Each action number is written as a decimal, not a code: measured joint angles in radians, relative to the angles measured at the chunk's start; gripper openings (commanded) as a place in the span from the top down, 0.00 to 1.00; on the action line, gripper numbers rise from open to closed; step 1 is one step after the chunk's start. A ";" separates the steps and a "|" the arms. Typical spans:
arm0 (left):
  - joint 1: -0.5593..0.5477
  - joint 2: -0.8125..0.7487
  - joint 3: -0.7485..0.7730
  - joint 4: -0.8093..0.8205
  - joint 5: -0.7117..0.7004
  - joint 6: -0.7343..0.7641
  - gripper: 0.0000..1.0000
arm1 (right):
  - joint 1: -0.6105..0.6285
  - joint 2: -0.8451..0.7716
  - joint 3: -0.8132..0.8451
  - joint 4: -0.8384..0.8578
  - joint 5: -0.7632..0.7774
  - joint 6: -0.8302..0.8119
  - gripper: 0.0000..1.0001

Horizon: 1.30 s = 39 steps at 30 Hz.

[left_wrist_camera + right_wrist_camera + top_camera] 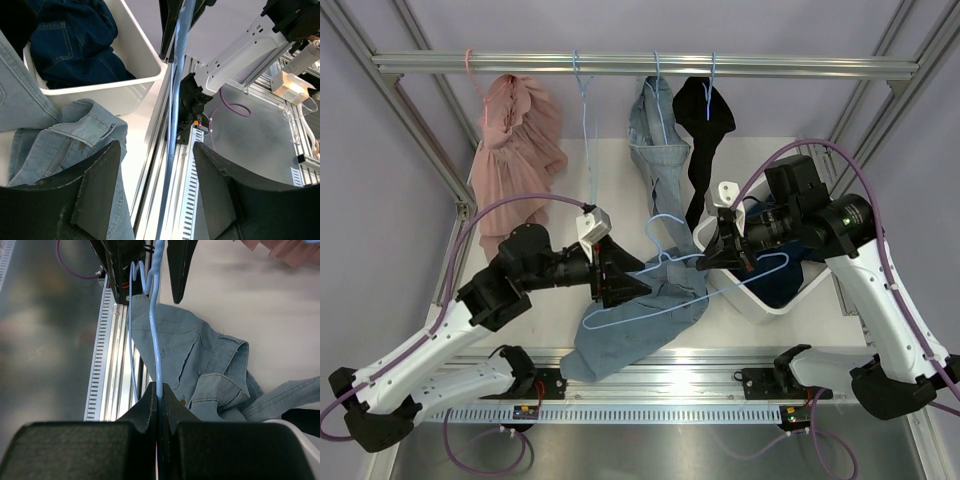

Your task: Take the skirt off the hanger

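Observation:
The light blue wire hanger (620,318) is held level above the table between both arms. My right gripper (707,258) is shut on its wire, which shows pinched between the jaws in the right wrist view (158,390). My left gripper (628,283) is open, and the hanger wire (175,100) passes between its fingers (100,190) without touching them. The light denim skirt (640,320) lies crumpled on the table beneath the hanger. It also shows in the left wrist view (65,135) and the right wrist view (200,355). I cannot tell whether it still hangs on the wire.
A white bin (760,298) holding dark blue jeans (75,45) stands under the right arm. On the rail (640,66) hang a pink garment (515,140), a bare blue hanger (586,120), a denim garment (655,140) and a black garment (705,125).

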 measured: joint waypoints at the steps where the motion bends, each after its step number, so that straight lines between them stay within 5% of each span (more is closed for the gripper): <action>1: 0.000 0.011 0.000 0.006 0.002 -0.003 0.47 | -0.008 0.000 -0.002 0.005 -0.010 0.003 1.00; 5: 0.000 0.045 0.000 0.021 0.016 -0.023 0.95 | -0.037 0.000 -0.008 0.020 -0.048 0.018 1.00; 9: -0.006 0.045 0.001 0.029 0.036 -0.017 1.00 | -0.055 0.000 -0.032 0.046 -0.058 0.035 0.90; 12: -0.006 0.030 0.001 0.016 0.030 -0.013 1.00 | -0.060 -0.001 -0.046 0.055 -0.071 0.049 0.47; 13: -0.005 0.021 0.001 0.008 0.025 -0.008 1.00 | -0.064 -0.003 -0.047 0.058 -0.071 0.056 0.07; 14: -0.005 0.008 0.001 0.001 0.020 -0.002 1.00 | -0.067 -0.008 -0.047 0.063 -0.068 0.067 0.01; 26: -0.004 -0.122 0.226 -0.325 -0.235 0.120 1.00 | -0.220 -0.243 -0.051 0.262 0.127 0.229 0.01; 39: -0.004 -0.109 0.642 -0.606 -0.904 0.123 1.00 | -0.385 -0.324 -0.400 0.552 0.215 0.416 0.01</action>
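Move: The bare blue hanger, still held by the right fingers, runs between the open left fingers, its middle about 8 cm right of the left hand, level with it. From the right hand that middle is some 4 cm left and 4 cm back. The denim skirt lies about 30 cm below, 5 cm ahead and 1 cm right of the left hand; from the right hand, the white bin is 14 cm ahead, 20 cm right and 27 cm below. Left pinches the hanger and takes it about 20 cm left and up; right lets go, nears the bin. ##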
